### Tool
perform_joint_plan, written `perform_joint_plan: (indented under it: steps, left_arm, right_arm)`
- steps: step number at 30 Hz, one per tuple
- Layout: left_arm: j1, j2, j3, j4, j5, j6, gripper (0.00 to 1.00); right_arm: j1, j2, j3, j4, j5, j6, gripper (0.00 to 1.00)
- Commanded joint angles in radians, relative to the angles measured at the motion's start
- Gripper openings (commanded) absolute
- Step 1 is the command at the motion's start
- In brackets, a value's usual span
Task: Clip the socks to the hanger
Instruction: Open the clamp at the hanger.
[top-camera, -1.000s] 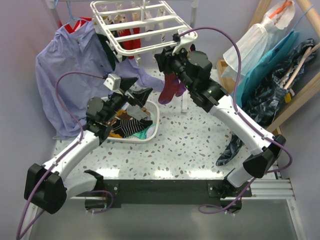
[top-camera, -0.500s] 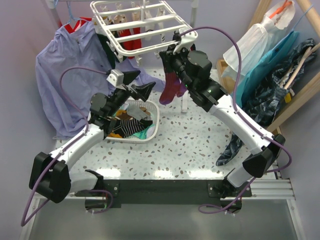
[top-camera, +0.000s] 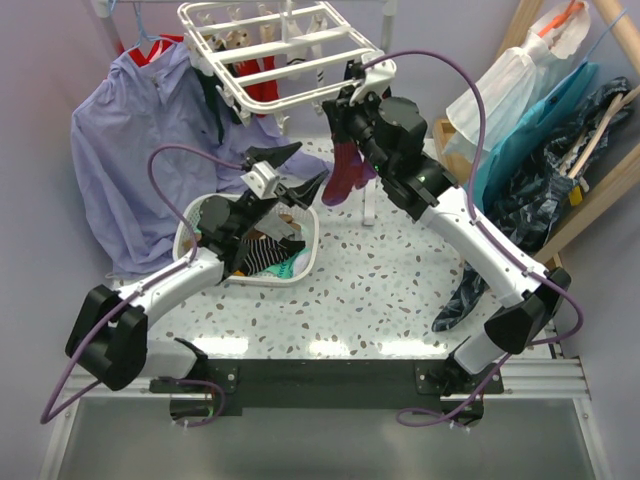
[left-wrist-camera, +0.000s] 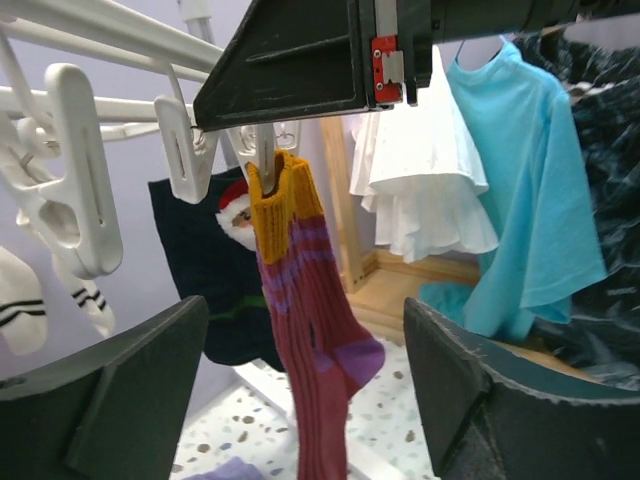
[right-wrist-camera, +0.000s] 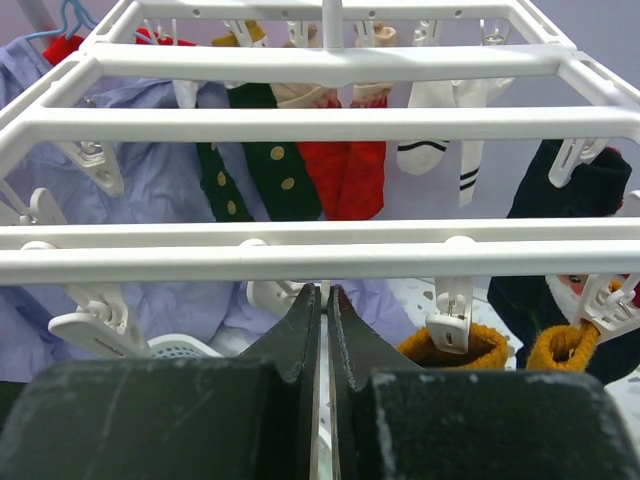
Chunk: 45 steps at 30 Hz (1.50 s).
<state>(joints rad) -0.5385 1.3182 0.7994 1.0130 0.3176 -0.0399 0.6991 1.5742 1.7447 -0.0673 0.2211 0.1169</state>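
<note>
The white hanger (top-camera: 285, 62) hangs at the back with several socks clipped under it. A maroon sock (left-wrist-camera: 310, 330) with an orange cuff and purple heel dangles from a clip at its near edge, also in the top view (top-camera: 345, 175). My left gripper (left-wrist-camera: 305, 310) is open, one finger on each side of that sock and not touching it; the top view has it (top-camera: 292, 170) just left of the sock. My right gripper (right-wrist-camera: 325, 292) is shut, tips just under the hanger's near bar (right-wrist-camera: 320, 262) beside a white clip (right-wrist-camera: 275, 295). More socks (top-camera: 265, 255) lie in the basket.
The white slotted basket (top-camera: 305, 250) sits under my left arm. A lavender shirt (top-camera: 130, 150) hangs at the left. Clothes (top-camera: 540, 150) hang on a wooden rack at the right. Green, red and white socks (right-wrist-camera: 345, 170) hang from the far bars.
My left arm has swung up and right until its open fingers flank the maroon sock. My right gripper has closed at the hanger's near bar.
</note>
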Motion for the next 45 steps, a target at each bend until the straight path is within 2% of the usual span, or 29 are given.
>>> perform_joint_plan:
  steps: [1,5,15,20,31,34,40,45]
  left_arm:
    - [-0.009,0.033,0.075,0.116,-0.022,0.144,0.80]
    - [-0.011,0.067,0.129,0.113,-0.020,0.149,0.76]
    - [-0.009,0.168,0.310,-0.017,-0.072,0.065,0.61]
    - [-0.008,0.184,0.334,-0.068,-0.135,0.049,0.56]
    - [-0.005,0.211,0.368,-0.102,-0.183,0.051,0.55]
    - [-0.005,0.222,0.376,-0.085,-0.172,0.048,0.45]
    - [-0.005,0.227,0.356,-0.041,-0.153,0.054,0.36]
    - [-0.005,0.225,0.336,-0.018,-0.126,0.060,0.34]
  right_arm:
    - [-0.007,0.006,0.053,-0.002,-0.019,0.013,0.00]
    - [-0.009,0.004,0.053,-0.009,-0.026,0.021,0.00]
    - [-0.013,-0.013,0.050,-0.022,-0.055,0.029,0.00]
    - [-0.015,-0.022,0.050,-0.025,-0.075,0.032,0.00]
    - [-0.021,-0.028,0.056,-0.035,-0.114,0.052,0.00]
    - [-0.023,-0.033,0.053,-0.039,-0.117,0.061,0.00]
    - [-0.026,-0.043,0.056,-0.049,-0.121,0.067,0.00]
    - [-0.029,-0.046,0.055,-0.055,-0.129,0.082,0.00]
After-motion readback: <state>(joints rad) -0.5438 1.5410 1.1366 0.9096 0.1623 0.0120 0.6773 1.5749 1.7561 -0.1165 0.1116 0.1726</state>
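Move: The empty clamp on the hanger's front bar is some 8 cm ahead of the left hand, 3 cm to its right and 5 cm above; it already sits at the shut right fingertips, about 1 cm ahead and 2 cm left of that hand, at its height. The purple sock hangs with its middle roughly 3 cm farther out, 9 cm to the right of and 9 cm below that clamp. Another empty clamp is about 8 cm left and 3 cm back of it. The empty clamp is kept in the right fingers' pinch, that hand shifting hardly a centimetre, while the left hand comes to it: forward about 7 cm in all, rising some 5 cm early on, then sinking a little as it reaches in under the bar. The left wrist swings about 10 degrees counter-clockwise, and its wide-open fingers narrow to roughly a third, taking the clamp's lower end between their tips. ##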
